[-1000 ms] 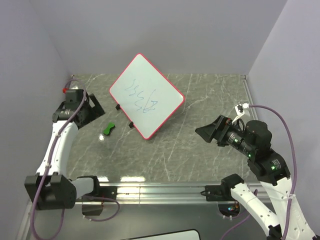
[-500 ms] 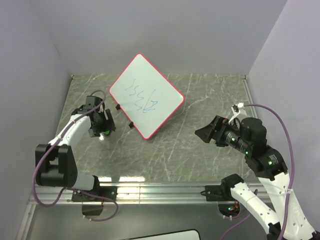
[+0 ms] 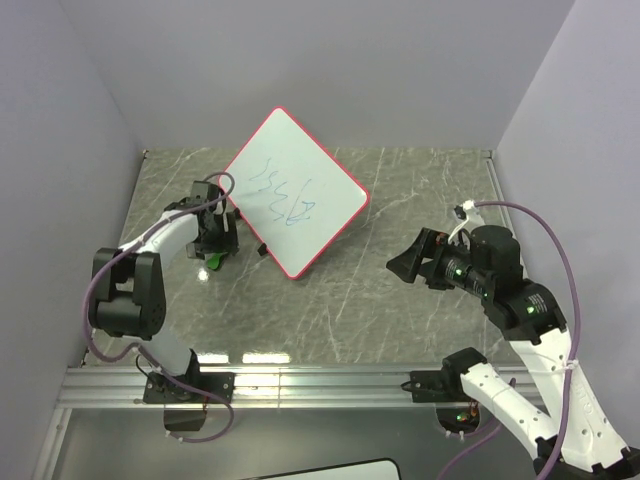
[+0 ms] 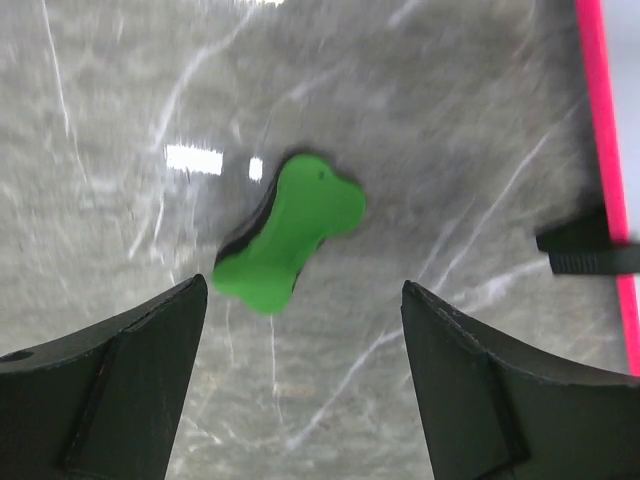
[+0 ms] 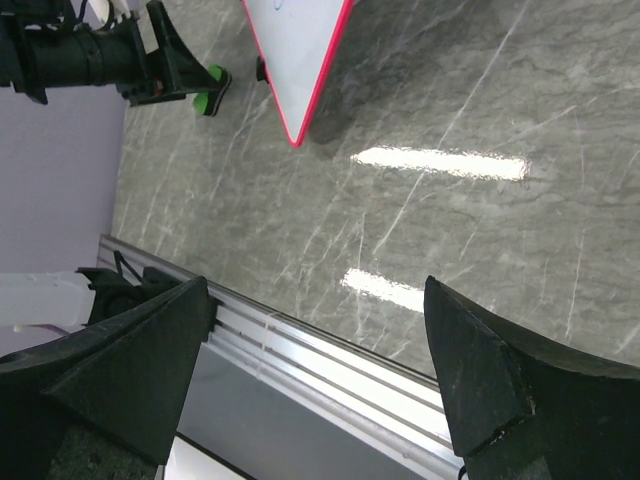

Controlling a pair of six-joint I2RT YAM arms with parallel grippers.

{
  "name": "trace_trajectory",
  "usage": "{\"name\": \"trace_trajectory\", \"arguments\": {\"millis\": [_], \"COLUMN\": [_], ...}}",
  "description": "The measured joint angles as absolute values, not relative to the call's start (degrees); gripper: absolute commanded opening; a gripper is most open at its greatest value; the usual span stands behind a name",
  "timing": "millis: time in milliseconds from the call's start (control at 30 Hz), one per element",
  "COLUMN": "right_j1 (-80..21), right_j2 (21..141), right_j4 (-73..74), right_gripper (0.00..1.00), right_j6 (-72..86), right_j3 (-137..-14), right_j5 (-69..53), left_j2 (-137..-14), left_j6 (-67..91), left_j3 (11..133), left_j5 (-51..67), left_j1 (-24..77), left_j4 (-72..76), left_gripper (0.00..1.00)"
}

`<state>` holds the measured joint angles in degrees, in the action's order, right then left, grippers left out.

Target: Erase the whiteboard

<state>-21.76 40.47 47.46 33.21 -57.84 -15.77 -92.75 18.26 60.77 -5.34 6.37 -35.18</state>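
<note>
The whiteboard [image 3: 293, 193] is white with a red-pink frame and blue scribbles, and it lies turned like a diamond at the back middle of the table. Its red edge [image 4: 600, 120] and a black clip [image 4: 590, 250] show at the right of the left wrist view. A small green eraser [image 3: 212, 264] lies on the table just left of the board. My left gripper [image 3: 215, 245] hovers over it, open; the eraser [image 4: 290, 245] lies just ahead of the fingertips, untouched. My right gripper [image 3: 405, 265] hangs open and empty over the right half of the table, pointing left toward the whiteboard [image 5: 295, 40].
The grey marble table [image 3: 350, 290] ends at an aluminium rail [image 3: 320, 380] along the near edge. Lilac walls close in the left, back and right sides. The left arm [image 5: 90, 55] and eraser [image 5: 212, 90] show in the right wrist view.
My left arm has come down and now sits over the green eraser beside the board. Its jaws have narrowed a little. The right gripper has drifted slightly down.
</note>
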Motion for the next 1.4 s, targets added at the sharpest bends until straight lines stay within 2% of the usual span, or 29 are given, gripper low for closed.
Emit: {"name": "trace_trajectory", "arguments": {"millis": [333,433,467,600,733,867,967,1033,1100,1167,1400], "right_j1": [-21.76,-21.76,-21.76,-21.76,-21.76,-21.76,-21.76,-21.76,-21.76,-21.76,-21.52], "right_j2": [41.34,41.56,41.65,41.89,41.98,41.98,42.00,42.04,42.30,42.94,52.97], "right_j4": [49.10,49.41,49.41,49.41,49.45,49.45,49.45,49.43,49.32,49.19,46.26], "right_gripper": [0.94,0.94,0.94,0.94,0.94,0.94,0.94,0.94,0.94,0.94,0.95], "right_j6": [30.92,30.41,30.35,30.13,29.91,29.69,29.69,29.69,29.69,29.71,29.95], "right_j3": [-59.27,-59.27,-59.27,-59.27,-59.27,-59.27,-59.27,-59.27,-59.27,-59.37,-69.78], "right_j5": [-14.48,-14.22,-14.17,-13.96,-13.26,-12.97,-12.88,-12.78,-12.69,-12.71,-12.93], "left_j2": [-99.98,-100.36,-100.36,-100.42,-101.41,-101.62,-101.80,-101.86,-101.89,-101.89,-101.06], "left_j6": [16.75,16.80,16.84,17.39,17.78,18.00,18.24,18.31,18.35,18.55,20.56], "left_j3": [63.26,63.22,63.22,63.22,63.26,63.35,63.42,63.46,63.46,63.46,63.51], "left_j5": [-6.26,-6.26,-6.26,-6.26,-6.11,-5.80,-5.61,-5.39,-5.28,-5.10,-4.67], "left_j1": [6.44,6.44,6.44,6.44,6.44,6.46,6.46,6.46,6.46,6.46,6.42], "left_j4": [-33.58,-33.45,-33.32,-32.75,-32.10,-31.70,-31.70,-31.73,-31.70,-31.70,-32.69], "left_gripper": [0.81,0.77,0.74,0.53,0.45,0.31,0.24,0.24,0.18,0.01,0.00]}}
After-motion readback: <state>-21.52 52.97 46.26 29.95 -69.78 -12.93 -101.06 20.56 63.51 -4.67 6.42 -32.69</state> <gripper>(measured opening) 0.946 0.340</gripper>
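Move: The green eraser lies just under the left hand's open fingers, about 2 cm ahead, level left-right and some 4 cm below, slanting forward-right. From that hand, the whiteboard's near black clip is roughly 4 cm ahead and 11 cm right, its far clip about 13 cm ahead and 5 cm right, and the board's middle some 20 cm ahead and 18 cm right, all around 4 cm lower. The right hand has the eraser some 17 cm ahead, 42 cm left and 25 cm below. The left hand sinks about 3.5 cm while easing 1.5 to 2 cm forward over the eraser, fingers pointing steeply down and wide open at first, then closes from both sides on the eraser's narrow waist; the opening stalls well short of shut, grip effort keeps rising, and only at the very end does the hand start back up by about half a centimetre. The right hand, open and empty, all but waits and then late on sets off forward and up, about 5 cm out and 3.5 cm higher. ##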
